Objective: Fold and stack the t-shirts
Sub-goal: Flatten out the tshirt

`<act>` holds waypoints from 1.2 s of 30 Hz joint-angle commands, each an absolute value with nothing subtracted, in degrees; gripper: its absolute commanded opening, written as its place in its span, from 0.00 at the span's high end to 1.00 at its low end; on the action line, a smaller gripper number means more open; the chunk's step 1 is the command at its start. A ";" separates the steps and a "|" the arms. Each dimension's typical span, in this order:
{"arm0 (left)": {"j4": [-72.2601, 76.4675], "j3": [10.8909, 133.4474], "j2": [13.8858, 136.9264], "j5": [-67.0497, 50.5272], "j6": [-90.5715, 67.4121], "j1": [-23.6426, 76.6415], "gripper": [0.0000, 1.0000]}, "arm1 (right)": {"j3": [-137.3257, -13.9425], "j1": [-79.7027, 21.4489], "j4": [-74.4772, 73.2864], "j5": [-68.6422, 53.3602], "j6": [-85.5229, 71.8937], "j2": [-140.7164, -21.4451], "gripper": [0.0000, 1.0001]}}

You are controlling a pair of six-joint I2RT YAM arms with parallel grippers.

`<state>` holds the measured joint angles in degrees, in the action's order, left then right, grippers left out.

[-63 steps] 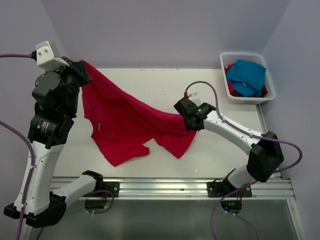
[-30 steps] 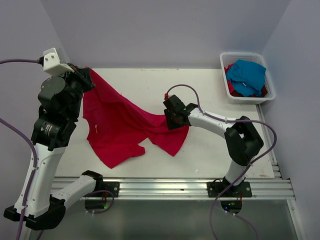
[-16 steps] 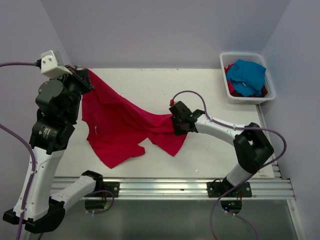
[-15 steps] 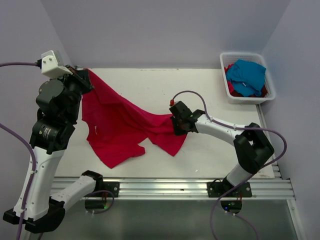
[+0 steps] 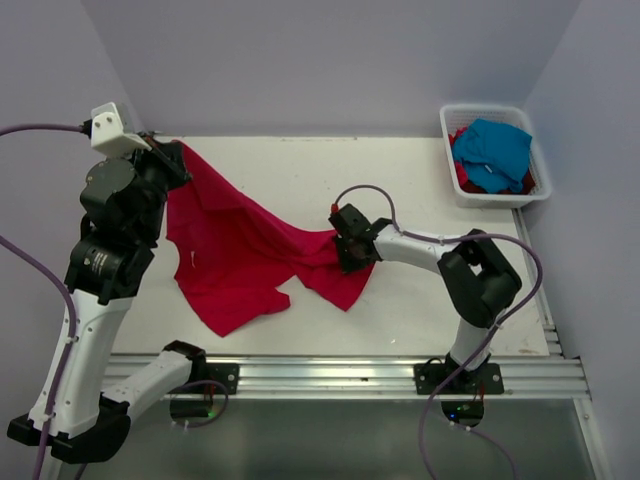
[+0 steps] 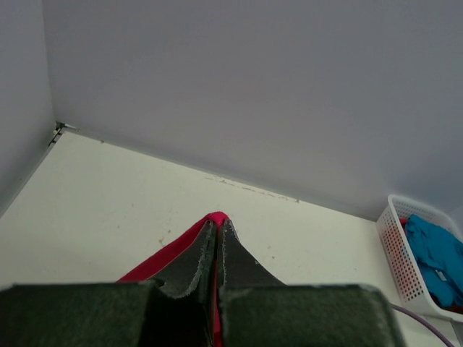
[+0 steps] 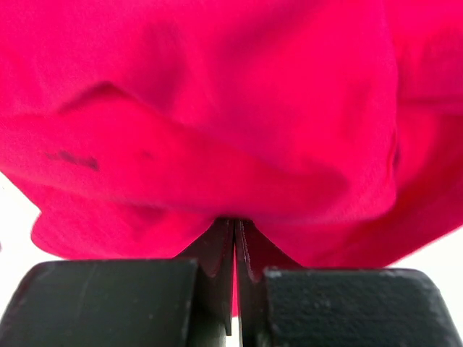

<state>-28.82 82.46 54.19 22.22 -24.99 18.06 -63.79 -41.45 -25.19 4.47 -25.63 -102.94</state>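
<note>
A crimson red t-shirt [image 5: 240, 250] hangs stretched between my two grippers over the left half of the table, its lower part lying on the surface. My left gripper [image 5: 175, 152] is raised at the back left and shut on one corner of it; the cloth [image 6: 214, 217] shows between the fingertips. My right gripper [image 5: 335, 240] is low at the table's middle and shut on another edge of the shirt [image 7: 217, 130], which fills its view. A turquoise blue t-shirt [image 5: 493, 150] lies on red cloth [image 5: 462, 175] in the basket.
A white slatted plastic basket [image 5: 446, 125] stands at the back right corner; it also shows in the left wrist view [image 6: 394, 246]. Grey walls enclose the table on three sides. A metal rail [image 5: 340, 375] runs along the near edge.
My right gripper has shifted slightly left and its elbow has swung in toward the table's middle. The left arm has barely moved. The shirt stays held at both ends.
</note>
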 commanded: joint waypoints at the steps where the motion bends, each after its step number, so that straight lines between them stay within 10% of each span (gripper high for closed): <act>1: -26.89 82.09 53.44 22.15 -25.66 17.75 1.00 | -67.05 -41.40 -23.82 5.10 -24.87 -105.03 1.00; 32: -27.16 80.24 52.38 21.53 -25.22 17.75 1.00 | -82.71 -38.14 -30.94 15.64 -20.92 -116.90 1.00; 36: -26.72 79.72 52.56 21.18 -25.31 17.75 1.00 | -81.74 -38.23 -31.29 14.68 -20.13 -115.23 0.72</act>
<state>-28.80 80.05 53.06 21.43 -24.95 18.06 -82.39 -38.50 -29.36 13.63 -21.45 -116.38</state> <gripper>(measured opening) 0.012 0.242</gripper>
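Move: The right fingers are shut on a fold of the red t-shirt close to the table; the spot it is taken to lies about 9 cm straight ahead and 2 cm down. The shirt's near corner is some 9 cm back, level sideways, and the near sleeve about 10 cm back and 17 cm left. The left hand holds the shirt's other end high up; that spot is roughly 8 cm ahead, 33 cm right and 45 cm below it. While the left holds high, the right carries its gripped fold forward about 9 cm, arcing low, then opens partway. ##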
